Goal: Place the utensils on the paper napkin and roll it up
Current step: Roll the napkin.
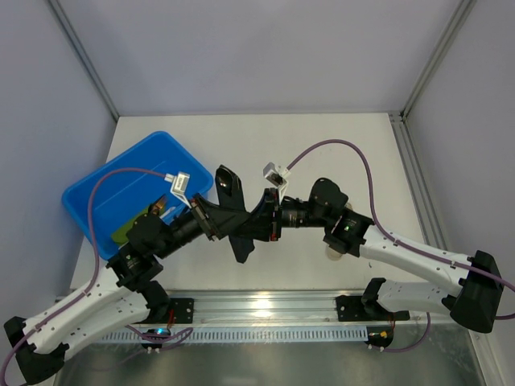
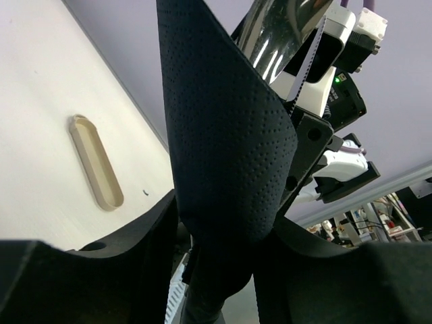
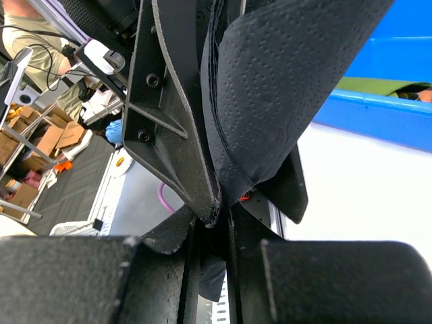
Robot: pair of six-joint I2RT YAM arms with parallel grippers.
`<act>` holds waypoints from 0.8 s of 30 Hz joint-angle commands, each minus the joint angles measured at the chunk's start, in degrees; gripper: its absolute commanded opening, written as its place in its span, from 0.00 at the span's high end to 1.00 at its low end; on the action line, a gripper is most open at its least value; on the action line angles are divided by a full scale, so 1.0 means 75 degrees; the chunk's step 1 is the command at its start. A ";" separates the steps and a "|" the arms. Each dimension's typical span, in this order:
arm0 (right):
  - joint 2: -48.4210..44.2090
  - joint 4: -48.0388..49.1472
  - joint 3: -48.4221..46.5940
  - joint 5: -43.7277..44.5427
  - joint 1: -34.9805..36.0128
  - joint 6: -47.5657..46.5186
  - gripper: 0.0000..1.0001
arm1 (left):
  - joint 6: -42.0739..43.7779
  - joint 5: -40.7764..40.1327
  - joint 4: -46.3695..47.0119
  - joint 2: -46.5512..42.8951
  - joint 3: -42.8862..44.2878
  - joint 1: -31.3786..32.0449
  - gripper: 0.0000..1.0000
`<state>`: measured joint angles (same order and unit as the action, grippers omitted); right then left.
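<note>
The paper napkin [image 1: 241, 248] is a black dotted roll held in the air between both arms, above the middle of the table. In the left wrist view the napkin [image 2: 229, 135] fills the gap between the jaws of my left gripper [image 2: 226, 223], which are closing on it from both sides. Shiny silver utensils [image 2: 273, 34] stick out of its far end. My right gripper [image 3: 212, 226] is pinched shut on a lower fold of the napkin [image 3: 277, 88]. From above, the left gripper [image 1: 225, 221] and the right gripper [image 1: 261, 221] meet at the roll.
A blue tub [image 1: 129, 189] sits at the left of the table and shows in the right wrist view as a blue tub wall [image 3: 398, 67]. A beige oval piece [image 2: 94, 162] lies on the white tabletop. Metal rails run along the near edge.
</note>
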<state>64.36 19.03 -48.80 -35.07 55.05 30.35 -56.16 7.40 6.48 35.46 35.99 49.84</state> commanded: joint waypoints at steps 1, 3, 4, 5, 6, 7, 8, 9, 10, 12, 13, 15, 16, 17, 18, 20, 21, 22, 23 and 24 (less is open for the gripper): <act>-0.0249 0.0616 -0.0256 -0.0047 0.0020 -0.0027 0.96 | -0.0222 0.0279 0.0424 0.0100 -0.0204 -0.0025 0.57; -0.0261 0.0592 -0.0244 0.0000 -0.0039 -0.0004 0.96 | -0.0281 0.0256 0.0402 0.0065 -0.0216 -0.0025 0.62; -0.0272 0.0580 -0.0244 0.0000 -0.0050 -0.0003 0.97 | -0.0281 0.0233 0.0378 0.0041 -0.0216 -0.0025 0.64; -0.0272 0.0580 -0.0244 -0.0023 -0.0062 -0.0003 0.97 | -0.0281 0.0209 0.0343 0.0006 -0.0205 -0.0025 0.65; -0.0272 0.0580 -0.0244 -0.0012 -0.0074 0.0008 0.96 | -0.0305 0.0209 0.0331 -0.0006 -0.0205 -0.0025 0.69; -0.0272 0.0557 -0.0244 0.0012 -0.0086 0.0008 0.97 | -0.0328 0.0197 0.0343 -0.0017 -0.0216 -0.0025 0.72; -0.0272 0.0545 -0.0256 0.0012 -0.0086 0.0008 0.96 | -0.0340 0.0186 0.0343 -0.0041 -0.0205 -0.0025 0.80; -0.0249 0.0545 -0.0267 0.0000 -0.0120 -0.0003 0.97 | -0.0375 0.0174 0.0343 -0.0041 -0.0205 -0.0025 0.83; -0.0237 0.0464 -0.0302 0.0035 -0.0132 -0.0003 0.96 | -0.0387 0.0150 0.0343 -0.0029 -0.0193 -0.0025 0.86; -0.0214 0.0428 -0.0349 0.0024 -0.0144 -0.0027 0.96 | -0.0410 0.0115 0.0285 -0.0017 -0.0170 -0.0025 1.00; -0.0202 0.0382 -0.0373 0.0024 -0.0144 -0.0039 0.96 | -0.0422 0.0103 0.0284 -0.0017 -0.0169 -0.0025 1.00; -0.0190 0.0334 -0.0408 0.0024 -0.0156 -0.0062 0.96 | -0.0434 0.0092 0.0284 -0.0017 -0.0169 -0.0025 1.00; -0.0167 0.0265 -0.0443 0.0035 -0.0156 -0.0074 0.96 | -0.0445 0.0057 0.0284 -0.0029 -0.0169 -0.0025 1.00; -0.0167 0.0183 -0.0478 0.0059 -0.0156 -0.0085 0.96 | -0.0445 0.0033 0.0308 -0.0029 -0.0158 -0.0025 1.00; -0.0155 0.0101 -0.0501 0.0094 -0.0156 -0.0155 0.96 | -0.0445 0.0021 0.0296 -0.0041 -0.0169 -0.0025 1.00; -0.0144 -0.0052 -0.0548 0.0129 -0.0168 -0.0191 0.96 | -0.0410 -0.0049 0.0296 -0.0064 -0.0169 -0.0025 1.00; -0.0132 -0.0134 -0.0583 0.0117 -0.0179 -0.0214 0.96 | -0.0375 -0.0107 0.0273 -0.0111 -0.0146 -0.0025 1.00; -0.0143 -0.0285 -0.0653 0.0117 -0.0191 -0.0238 0.96 | -0.0340 -0.0154 0.0110 -0.0134 -0.0111 -0.0025 1.00; -0.0132 -0.0356 -0.0677 0.0094 -0.0214 -0.0249 0.91 | -0.0224 -0.0270 0.0027 -0.0169 -0.0088 -0.0025 1.00; -0.0143 -0.0438 -0.0712 0.0106 -0.0226 -0.0273 0.78 | -0.0165 -0.0330 -0.0078 -0.0193 0.0005 -0.0025 1.00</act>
<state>64.23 14.55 -50.28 -36.14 53.87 32.73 -57.54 7.99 8.51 34.72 34.89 49.80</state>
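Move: The napkin roll hangs in the air between the hands, its far end tilted up; its middle is some 2 cm ahead of and 2 cm above the left hand's open fingers, level sideways. From the right hand, already gripping it, the middle lies about 3 cm ahead and 2 cm up. The blue box is roughly 22 cm ahead and 36 cm left of the left hand, the beige tray about 12 cm ahead and 29 cm right, both some 30 cm below. The left fingers close around the napkin roll near its middle, going from about half open to nearly shut and pinching it right beside the right hand's grip, then hold. The left hand otherwise stays almost in place, easing back barely half a centimetre. The right hand keeps its grip and stays put, tipping only about 5 degrees. ##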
